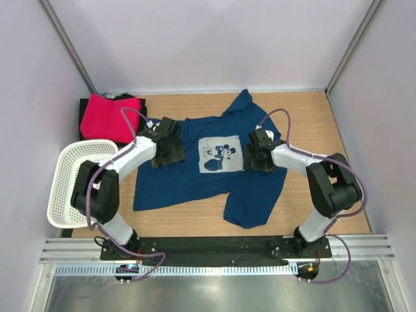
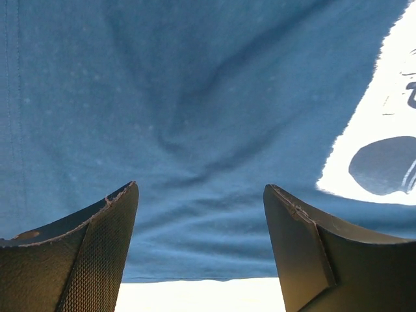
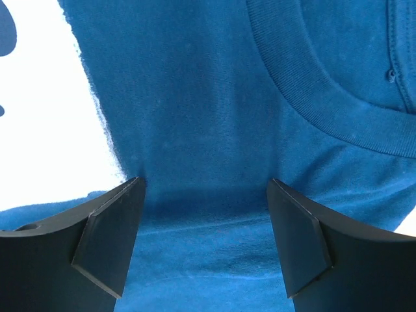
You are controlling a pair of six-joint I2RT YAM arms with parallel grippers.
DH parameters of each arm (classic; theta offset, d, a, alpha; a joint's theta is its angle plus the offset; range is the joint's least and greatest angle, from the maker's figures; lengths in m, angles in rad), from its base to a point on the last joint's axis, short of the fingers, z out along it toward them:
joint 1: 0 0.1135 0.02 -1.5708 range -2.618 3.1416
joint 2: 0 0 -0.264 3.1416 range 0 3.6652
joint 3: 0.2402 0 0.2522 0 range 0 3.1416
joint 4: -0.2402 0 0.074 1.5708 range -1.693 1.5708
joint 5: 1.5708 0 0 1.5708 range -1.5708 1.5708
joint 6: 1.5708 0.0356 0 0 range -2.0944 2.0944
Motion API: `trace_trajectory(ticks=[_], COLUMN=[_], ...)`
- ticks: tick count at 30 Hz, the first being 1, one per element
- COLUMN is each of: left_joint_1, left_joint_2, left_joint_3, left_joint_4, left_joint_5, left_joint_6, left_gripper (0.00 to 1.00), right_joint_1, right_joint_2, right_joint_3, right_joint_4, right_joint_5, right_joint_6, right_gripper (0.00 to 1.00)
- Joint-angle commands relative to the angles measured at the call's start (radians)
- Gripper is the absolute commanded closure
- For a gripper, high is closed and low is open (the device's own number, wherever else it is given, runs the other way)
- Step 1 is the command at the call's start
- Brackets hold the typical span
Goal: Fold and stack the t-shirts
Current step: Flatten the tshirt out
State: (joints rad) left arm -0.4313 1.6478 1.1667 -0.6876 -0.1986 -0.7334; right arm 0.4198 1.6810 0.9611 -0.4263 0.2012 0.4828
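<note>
A navy blue t-shirt (image 1: pixel 195 179) lies spread face up on the wooden table, its white cartoon print (image 1: pixel 221 155) in the middle. My left gripper (image 1: pixel 175 141) hovers low over the cloth left of the print, open, with wrinkled blue fabric (image 2: pixel 195 130) and the shirt's edge below the fingers. On the other side of the print my right gripper (image 1: pixel 252 151) is open too, over fabric close to the ribbed collar (image 3: pixel 305 97). Nothing is pinched in either one. A folded pink-red t-shirt (image 1: pixel 107 117) rests on a black one (image 1: pixel 138 103) at the back left.
A white perforated basket (image 1: pixel 71 185) stands at the left edge beside the left arm. Bare wood (image 1: pixel 312 123) shows right of the shirt. White walls close in the back and both sides.
</note>
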Motion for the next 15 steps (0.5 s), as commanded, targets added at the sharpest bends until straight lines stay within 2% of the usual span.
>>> trace_trajectory(ticks=[1,4,9,15], left_joint_1=[-0.003,-0.003,-0.004,-0.004], left_joint_2=[-0.042,-0.037,-0.029,0.009], left_joint_3=[-0.009,-0.010,-0.021,-0.077], left_joint_4=[0.025,0.017,0.008,-0.023], left_joint_5=[0.005,0.004,0.008,0.018], left_joint_6=[-0.012,-0.011,-0.015,-0.015], left_gripper=[0.21,0.21,0.21,0.22], right_joint_1=[-0.012,-0.026,-0.026,-0.018], right_joint_2=[0.022,-0.009,-0.184,-0.363], right_joint_3=[-0.076,-0.140,-0.260,-0.315], right_joint_4=[-0.106,-0.178,-0.293,-0.419], right_joint_5=[0.050,0.038,-0.048,-0.083], right_joint_6=[0.046,0.095,0.197,0.275], right_gripper=[0.18,0.18,0.17,0.18])
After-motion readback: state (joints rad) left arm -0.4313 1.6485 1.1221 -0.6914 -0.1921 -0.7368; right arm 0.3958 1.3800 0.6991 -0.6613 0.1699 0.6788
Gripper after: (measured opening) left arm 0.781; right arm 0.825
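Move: The t-shirt lies just under both open grippers. Its white cartoon print has its middle about 13 cm left and 5 cm ahead of the right gripper; the near sleeve lies some 14 cm back and 4 cm left of that gripper, the far sleeve about 22 cm ahead and 5 cm left. From the left gripper, the same print is roughly 16 cm to the right and 1 cm ahead, and the shirt's hem edge about 10 cm left, level with it. Keep the right gripper's open fingertips pressed on the cloth between print and collar and drag it back towards the table's near edge, slowly at first, then fast, about 11 cm and some 4 cm right, turning the wrist about 10 degrees clockwise and tipping it down. Leave the left gripper open over the hem half, easing only 1.5 cm back and down. ##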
